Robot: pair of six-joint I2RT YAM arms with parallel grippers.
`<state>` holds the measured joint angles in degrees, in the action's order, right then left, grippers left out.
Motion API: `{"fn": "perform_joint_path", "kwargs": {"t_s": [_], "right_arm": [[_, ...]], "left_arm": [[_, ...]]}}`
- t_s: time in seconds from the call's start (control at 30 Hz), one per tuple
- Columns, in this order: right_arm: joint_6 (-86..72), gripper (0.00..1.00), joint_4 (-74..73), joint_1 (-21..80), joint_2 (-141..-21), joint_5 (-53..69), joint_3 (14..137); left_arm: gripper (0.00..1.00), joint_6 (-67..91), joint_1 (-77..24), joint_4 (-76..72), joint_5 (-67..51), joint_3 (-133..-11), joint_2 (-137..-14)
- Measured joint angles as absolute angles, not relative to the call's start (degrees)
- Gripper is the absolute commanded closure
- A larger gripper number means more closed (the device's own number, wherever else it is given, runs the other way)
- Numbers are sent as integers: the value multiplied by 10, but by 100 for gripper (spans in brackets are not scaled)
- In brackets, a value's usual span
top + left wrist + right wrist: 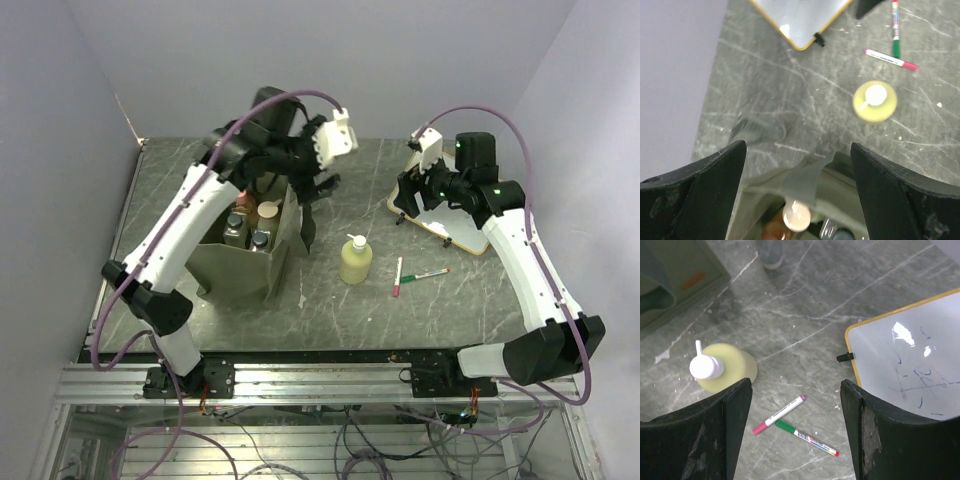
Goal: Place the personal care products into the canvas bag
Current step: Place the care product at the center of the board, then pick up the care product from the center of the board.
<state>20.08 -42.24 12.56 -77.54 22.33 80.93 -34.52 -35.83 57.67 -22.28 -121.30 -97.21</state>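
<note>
The olive-green canvas bag (245, 262) stands open at left centre, with several bottles (262, 212) upright inside; a beige cap (796, 215) and a strap (807, 177) show in the left wrist view. A pale yellow-green pump bottle (356, 260) stands on the table right of the bag, and shows in the wrist views (875, 101) (725, 371). My left gripper (315, 190) (797, 147) hovers open and empty over the bag's far right rim. My right gripper (405, 205) (796, 382) is open and empty, high above the pens.
A pink-capped pen (398, 275) and a green pen (430, 272) lie right of the pump bottle. A wooden-framed whiteboard (455, 228) lies at the back right under the right arm. A greyish, blurred object (757, 131) sits by the bag's far side.
</note>
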Motion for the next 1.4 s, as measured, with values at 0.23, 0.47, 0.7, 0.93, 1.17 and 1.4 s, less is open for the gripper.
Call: {"fn": "perform_joint_path", "kwargs": {"t_s": [0.23,0.47,0.7,0.93,1.17,1.4], "right_arm": [[129,29,-391,53,-763,252,810],[87,29,-374,-16,-742,273,792],[63,29,-366,-58,-728,295,769],[50,28,-360,-77,-728,315,746],[45,28,-358,-84,-727,329,738],[39,28,-358,-87,-727,337,738]], "left_arm": [[5,-413,-444,586,-241,-1212,-1043],[6,-453,-470,600,-269,-1212,-1129],[12,-474,-471,604,-287,-1212,-1191],[23,-489,-477,615,-301,-1212,-1214],[34,-504,-483,625,-312,-1212,-1221],[43,-517,-487,630,-314,-1212,-1221]]}}
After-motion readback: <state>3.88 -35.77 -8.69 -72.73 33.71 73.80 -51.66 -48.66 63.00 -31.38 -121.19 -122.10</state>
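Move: The pump bottle stands free, its middle about 12 cm to the left hand's right, 6 cm back from that hand and some 26 cm below. The pink marker lies level with the bottle and 11 cm to its right; the clear bottle stands about 17 cm farther out than the pump bottle and 9 cm to its left. The canvas bag's middle is about 16 cm left of the left hand and 3 cm back. From the right hand, the pump bottle is 10 cm left, 6 cm back and 17 cm below. The left hand sinks about 20 cm while carrying on to the right and slightly back, first sweeping across and then dropping mostly straight down onto the pump bottle, the wrist turning some 30 degrees clockwise and tipping the fingers more steeply down; as the descent eases out, the wide-open fingers begin to close and end partly shut, one either side of the white pump head, still apparently clear of it. The right hand, still open and empty, draws off about 9 cm to the right, away from the bottle, turning clockwise as it makes room. ##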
